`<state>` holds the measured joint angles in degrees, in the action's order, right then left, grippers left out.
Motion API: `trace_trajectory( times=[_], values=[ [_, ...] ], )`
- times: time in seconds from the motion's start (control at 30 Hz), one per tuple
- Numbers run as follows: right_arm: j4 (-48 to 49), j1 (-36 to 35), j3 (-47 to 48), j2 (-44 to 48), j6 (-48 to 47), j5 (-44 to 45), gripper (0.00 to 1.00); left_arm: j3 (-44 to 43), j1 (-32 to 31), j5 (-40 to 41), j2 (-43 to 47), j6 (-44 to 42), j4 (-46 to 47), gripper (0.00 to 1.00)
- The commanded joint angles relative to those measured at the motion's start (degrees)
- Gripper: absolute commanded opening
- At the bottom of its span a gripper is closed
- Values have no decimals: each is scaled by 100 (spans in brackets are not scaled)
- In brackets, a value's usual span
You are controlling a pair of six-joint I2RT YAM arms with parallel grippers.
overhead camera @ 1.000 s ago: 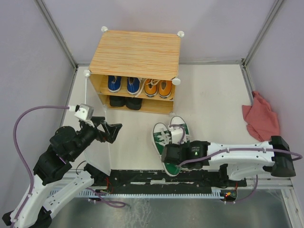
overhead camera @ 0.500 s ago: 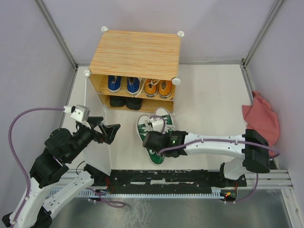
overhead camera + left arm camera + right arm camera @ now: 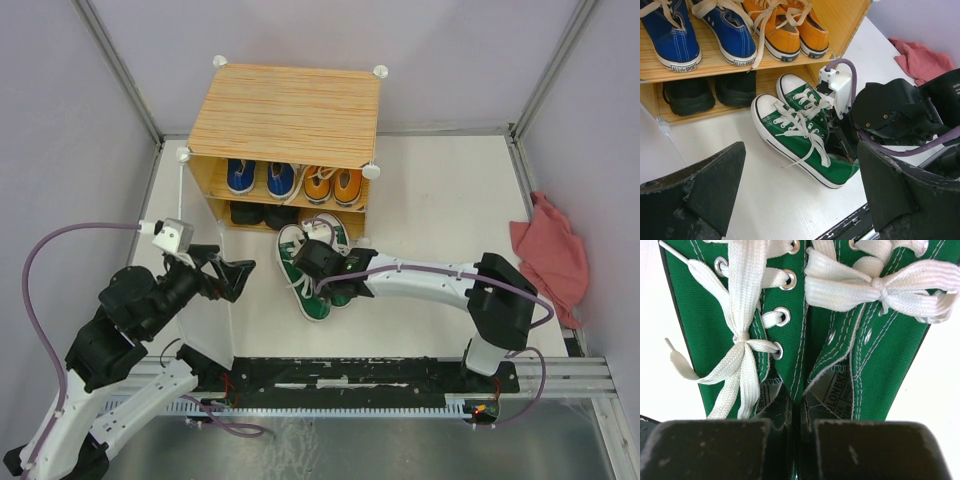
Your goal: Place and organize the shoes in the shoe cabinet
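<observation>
The green sneakers (image 3: 300, 278) hang side by side from my right gripper just in front of the shoe cabinet (image 3: 285, 110), toes towards its lower shelf. My right gripper (image 3: 330, 282) is shut on the pair's two inner walls (image 3: 801, 390), one finger inside each shoe. Blue sneakers (image 3: 690, 30) and orange sneakers (image 3: 787, 30) fill the upper shelf. Black shoes (image 3: 707, 92) take the left of the lower shelf. My left gripper (image 3: 238, 274) hangs open and empty left of the green pair, beside the open door.
The cabinet's white translucent door (image 3: 207, 300) stands swung open towards the left arm. A red cloth (image 3: 548, 250) lies at the right wall. A black rail (image 3: 350, 375) runs along the near edge. Enclosure walls close in at the back, left and right.
My right arm has carried the green pair from near the front rail back and left, up to the cabinet's lower opening. The left arm has barely shifted.
</observation>
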<state>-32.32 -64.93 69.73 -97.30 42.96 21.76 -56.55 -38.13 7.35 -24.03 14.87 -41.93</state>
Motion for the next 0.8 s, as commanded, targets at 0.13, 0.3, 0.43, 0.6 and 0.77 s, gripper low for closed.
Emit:
trace_trajectory(
  times=[0.13, 0.3, 0.43, 0.6, 0.77],
  values=[
    [1424, 580, 266, 131, -97, 358, 2, -153, 20, 441, -144, -219, -107, 99],
    [1759, 806, 255, -17, 38, 503, 2, -57, 25, 443, -220, -242, -24, 99],
    [1851, 864, 419, -275, 284, 742, 2, -33, 25, 408, -328, -266, 1, 99],
    [1840, 869, 489, -268, 412, 759, 2, 3, 25, 399, -363, -301, -8, 99],
    [2009, 869, 197, -153, 488, 812, 2, 29, 24, 389, -409, -279, 24, 99]
  ],
)
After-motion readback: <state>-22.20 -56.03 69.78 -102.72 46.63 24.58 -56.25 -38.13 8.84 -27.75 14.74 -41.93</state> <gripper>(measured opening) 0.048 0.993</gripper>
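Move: The right hand already pinches the green shoes together by their inner sides. Their bay, the free right end of the cabinet's lower shelf, lies about 14 cm ahead, 2 cm to the right and roughly level. The black shoes stand about 14 cm ahead and 14 cm left; the orange shoes about 15 cm ahead, 2 cm right and 12 cm higher. From the left hand that bay is some 22 cm ahead, 19 cm right and 24 cm below. Keep the right fingers shut on the inner sides of both green shoes and carry the pair forward about 8 cm, toes first, into the lower shelf's free right end beside the black shoes. On the way turn the wrist some 15 degrees clockwise to square the shoes to the cabinet, and ease down a little in the later part. ##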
